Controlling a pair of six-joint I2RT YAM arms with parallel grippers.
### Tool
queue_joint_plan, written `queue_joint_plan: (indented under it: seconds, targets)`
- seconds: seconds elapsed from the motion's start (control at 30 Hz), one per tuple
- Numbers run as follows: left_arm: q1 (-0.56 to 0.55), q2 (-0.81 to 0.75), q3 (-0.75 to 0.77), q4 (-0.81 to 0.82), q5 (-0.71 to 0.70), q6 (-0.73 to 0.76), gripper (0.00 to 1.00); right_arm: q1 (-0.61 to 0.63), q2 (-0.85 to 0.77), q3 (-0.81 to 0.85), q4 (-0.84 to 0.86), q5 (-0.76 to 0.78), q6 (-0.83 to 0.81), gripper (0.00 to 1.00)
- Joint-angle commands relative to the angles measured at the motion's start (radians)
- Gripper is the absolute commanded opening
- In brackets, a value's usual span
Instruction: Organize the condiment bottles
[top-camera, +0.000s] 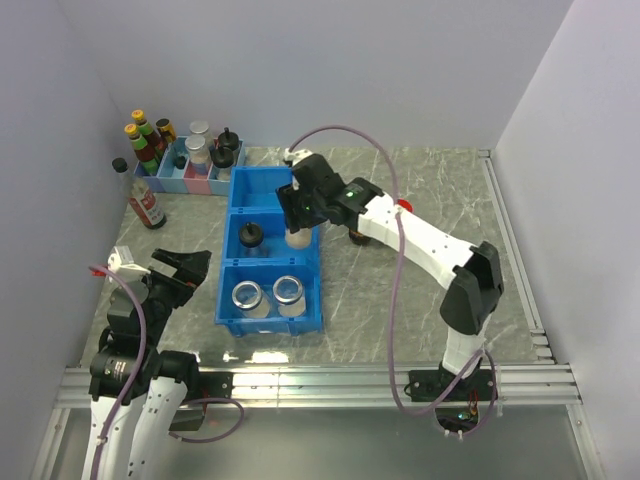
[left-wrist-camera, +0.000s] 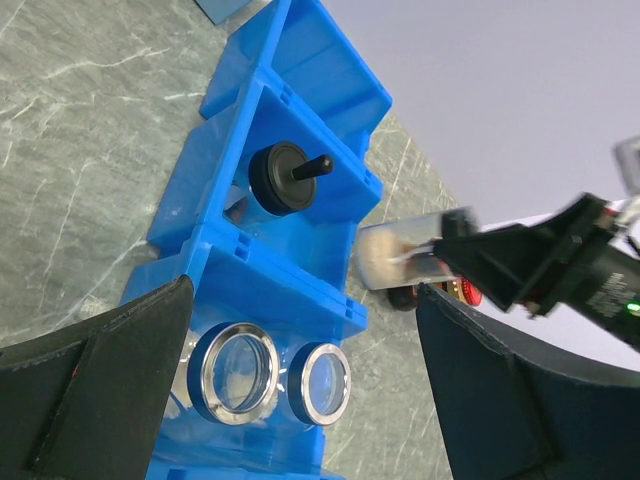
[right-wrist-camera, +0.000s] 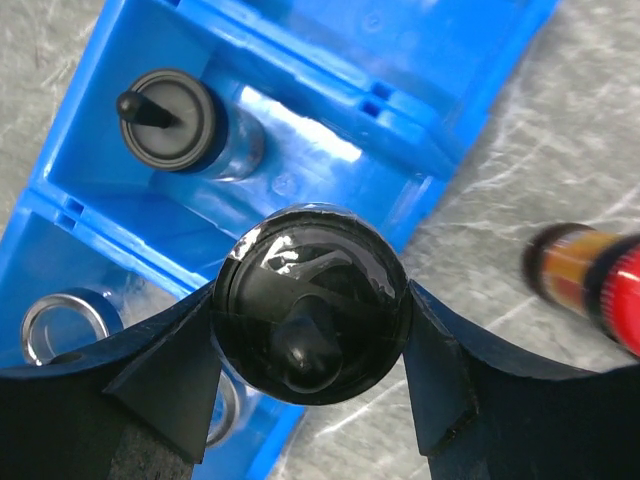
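Observation:
A blue three-part bin (top-camera: 232, 205) stands mid-table. Its near part holds two clear glass jars with silver lids (top-camera: 246, 296) (top-camera: 288, 291), also in the left wrist view (left-wrist-camera: 235, 372) (left-wrist-camera: 322, 382). The middle part holds a black-capped shaker (top-camera: 249, 237) (right-wrist-camera: 170, 118). My right gripper (top-camera: 297, 222) (right-wrist-camera: 310, 300) is shut on a second black-capped shaker (top-camera: 298, 236) (right-wrist-camera: 310, 318) (left-wrist-camera: 395, 255), held above the right side of the bin's middle part. A dark jar with a red lid (top-camera: 404, 205) (right-wrist-camera: 590, 275) lies right of the bin, mostly hidden behind the right arm. My left gripper (top-camera: 180, 270) (left-wrist-camera: 302, 290) is open and empty, left of the bin.
A blue-and-pink tray (top-camera: 172, 182) at the back left holds taller sauce bottles. A slim clear bottle with a red label and black cap (top-camera: 145, 200) stands in front of it. Walls close the left, back and right. A metal rail (top-camera: 320, 385) runs along the near edge.

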Motion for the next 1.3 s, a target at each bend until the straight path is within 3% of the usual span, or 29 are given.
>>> queue_joint_plan:
  seconds: [0.0, 0.37, 0.8, 0.9, 1.0, 1.03, 1.07, 1.27]
  targets:
    - [-0.003, -0.01, 0.032, 0.018, -0.004, 0.01, 0.99, 0.036, 0.044, 0.067, 0.08, 0.037, 0.013, 0.0]
    - [-0.003, -0.013, 0.02, 0.024, 0.007, 0.003, 0.99, 0.131, 0.199, 0.029, 0.232, 0.286, 0.072, 0.0]
    - [-0.003, -0.032, 0.011, 0.012, 0.008, -0.004, 0.99, 0.125, 0.33, 0.053, 0.324, 0.31, 0.093, 0.0]
    - [-0.001, -0.036, 0.014, 0.003, 0.005, -0.003, 0.99, 0.117, 0.351, 0.075, 0.306, 0.302, 0.099, 0.14]
    - [-0.003, -0.041, 0.014, -0.002, 0.005, -0.004, 0.99, 0.108, 0.347, 0.067, 0.303, 0.282, 0.107, 0.44]
    - [-0.001, -0.041, 0.012, -0.002, 0.007, -0.006, 0.99, 0.108, 0.344, 0.066, 0.298, 0.281, 0.11, 0.59]
    - [-0.003, -0.044, 0.011, 0.001, 0.007, -0.009, 0.99, 0.105, 0.339, 0.063, 0.295, 0.275, 0.113, 0.66]
    - [-0.003, -0.046, 0.011, -0.001, 0.01, -0.012, 0.99, 0.108, 0.247, 0.017, 0.274, 0.262, 0.116, 0.95]
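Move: The right hand holds the black-capped bottle; the free right half of the blue bin's middle compartment lies about 4 cm ahead, 7 cm left and 14 cm below. The other black-capped bottle stands some 7 cm left of that spot, the near metal-lidded jar 13 cm back and 4 cm right of it. The nearer red-capped bottle is roughly 10 cm ahead and 16 cm right of the hand. From the left hand, the spot is about 17 cm ahead, 18 cm right, 17 cm below. Right hand lowers the held bottle about 11 cm and 7 cm left into the middle compartment, then opens. ##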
